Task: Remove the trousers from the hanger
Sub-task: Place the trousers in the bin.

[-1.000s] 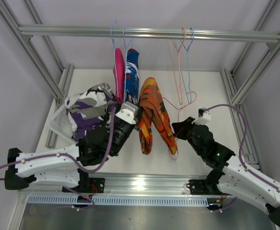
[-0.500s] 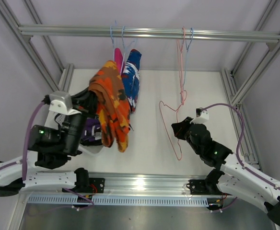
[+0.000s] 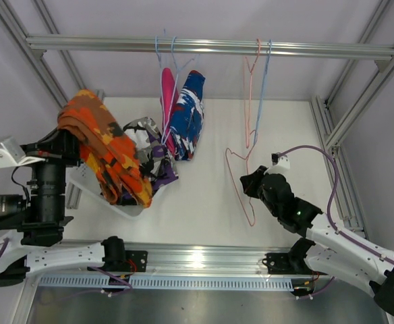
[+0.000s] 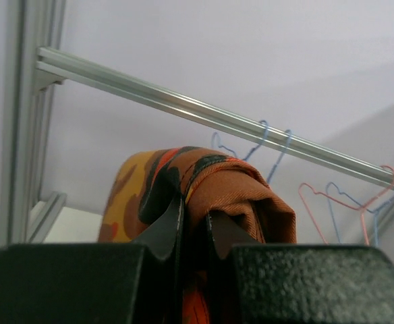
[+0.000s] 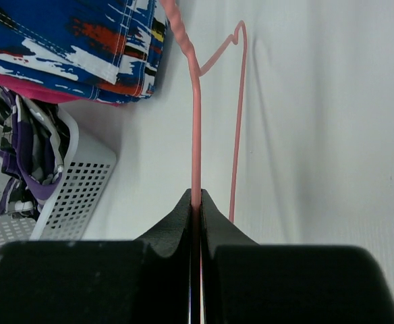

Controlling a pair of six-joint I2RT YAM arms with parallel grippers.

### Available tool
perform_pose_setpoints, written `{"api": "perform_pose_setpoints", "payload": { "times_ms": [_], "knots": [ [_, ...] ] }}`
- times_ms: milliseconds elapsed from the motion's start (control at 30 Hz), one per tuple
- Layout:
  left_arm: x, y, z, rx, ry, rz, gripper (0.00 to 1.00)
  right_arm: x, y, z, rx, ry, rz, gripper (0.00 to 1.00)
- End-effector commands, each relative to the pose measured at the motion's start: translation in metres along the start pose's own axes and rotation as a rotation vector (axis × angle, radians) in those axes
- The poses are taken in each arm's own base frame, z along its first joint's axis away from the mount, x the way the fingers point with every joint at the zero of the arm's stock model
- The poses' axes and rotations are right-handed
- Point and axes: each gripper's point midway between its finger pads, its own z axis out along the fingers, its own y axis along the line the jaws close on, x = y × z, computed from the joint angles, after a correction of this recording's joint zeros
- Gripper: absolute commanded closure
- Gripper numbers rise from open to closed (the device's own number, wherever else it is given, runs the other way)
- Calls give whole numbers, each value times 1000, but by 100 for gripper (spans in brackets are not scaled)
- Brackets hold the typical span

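Observation:
My left gripper is shut on the orange trousers, which hang from it over the white basket at the left. In the left wrist view the orange trousers bunch between and above my left gripper. My right gripper is shut on the lower wire of the bare pink hanger, which still hooks on the rail. In the right wrist view the pink hanger runs into the shut right gripper. Pink trousers and blue-white-red patterned trousers hang on blue hangers.
Purple-white patterned trousers lie in the basket, also seen in the right wrist view. The metal rail spans the back, with a bare blue hanger beside the pink one. Frame posts stand at both sides.
My left arm has swung left, carrying the orange trousers off the pink hanger and over to the basket. The pink hanger now hangs bare in my right gripper.

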Motion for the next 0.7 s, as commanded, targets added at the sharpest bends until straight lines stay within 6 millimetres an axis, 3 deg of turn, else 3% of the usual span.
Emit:
{"api": "perform_pose_setpoints", "payload": {
  "times_ms": [0, 133, 233, 267, 333, 367, 500, 667],
  "knots": [
    [-24, 24, -1, -56, -76, -68, 99, -9, 10, 3, -34, -36, 16, 100],
    [-13, 39, -7, -126, -63, -44, 99, -7, 10, 5, -32, -30, 12, 100],
    [7, 47, -11, -187, -30, -18, 99, -6, 10, 7, -32, -28, 11, 100],
    [22, 51, -13, -222, -4, 51, 99, -5, 10, 7, -30, -26, 11, 100],
    [38, 59, -18, -274, 13, -24, 99, -4, 9, 8, -28, -24, 9, 100],
    [59, 62, -23, -296, 54, -37, 99, -5, 9, 8, -26, -25, 8, 100],
    [103, 77, -31, -395, 121, -28, 99, -3, 7, 9, -20, -19, 2, 100],
    [137, 88, -31, -522, 162, 12, 99, -3, 3, 10, -8, -24, -7, 100]
  ]
}}
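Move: The left hand, holding the orange trousers high, has the bin's middle roughly 9 cm ahead, level sideways and some 47 cm below. The grey-purple trousers piled in the bin lie about 17 cm ahead and 8 cm right; the hanging pink trousers are some 30 cm ahead and 18 cm right, about 20 cm lower. From the right hand the bin is about 40 cm left, 3 cm ahead and 12 cm below. Left hand, still gripping the orange trousers, sinks about 15 cm towards the bin, turning some 20 degrees counter-clockwise. ##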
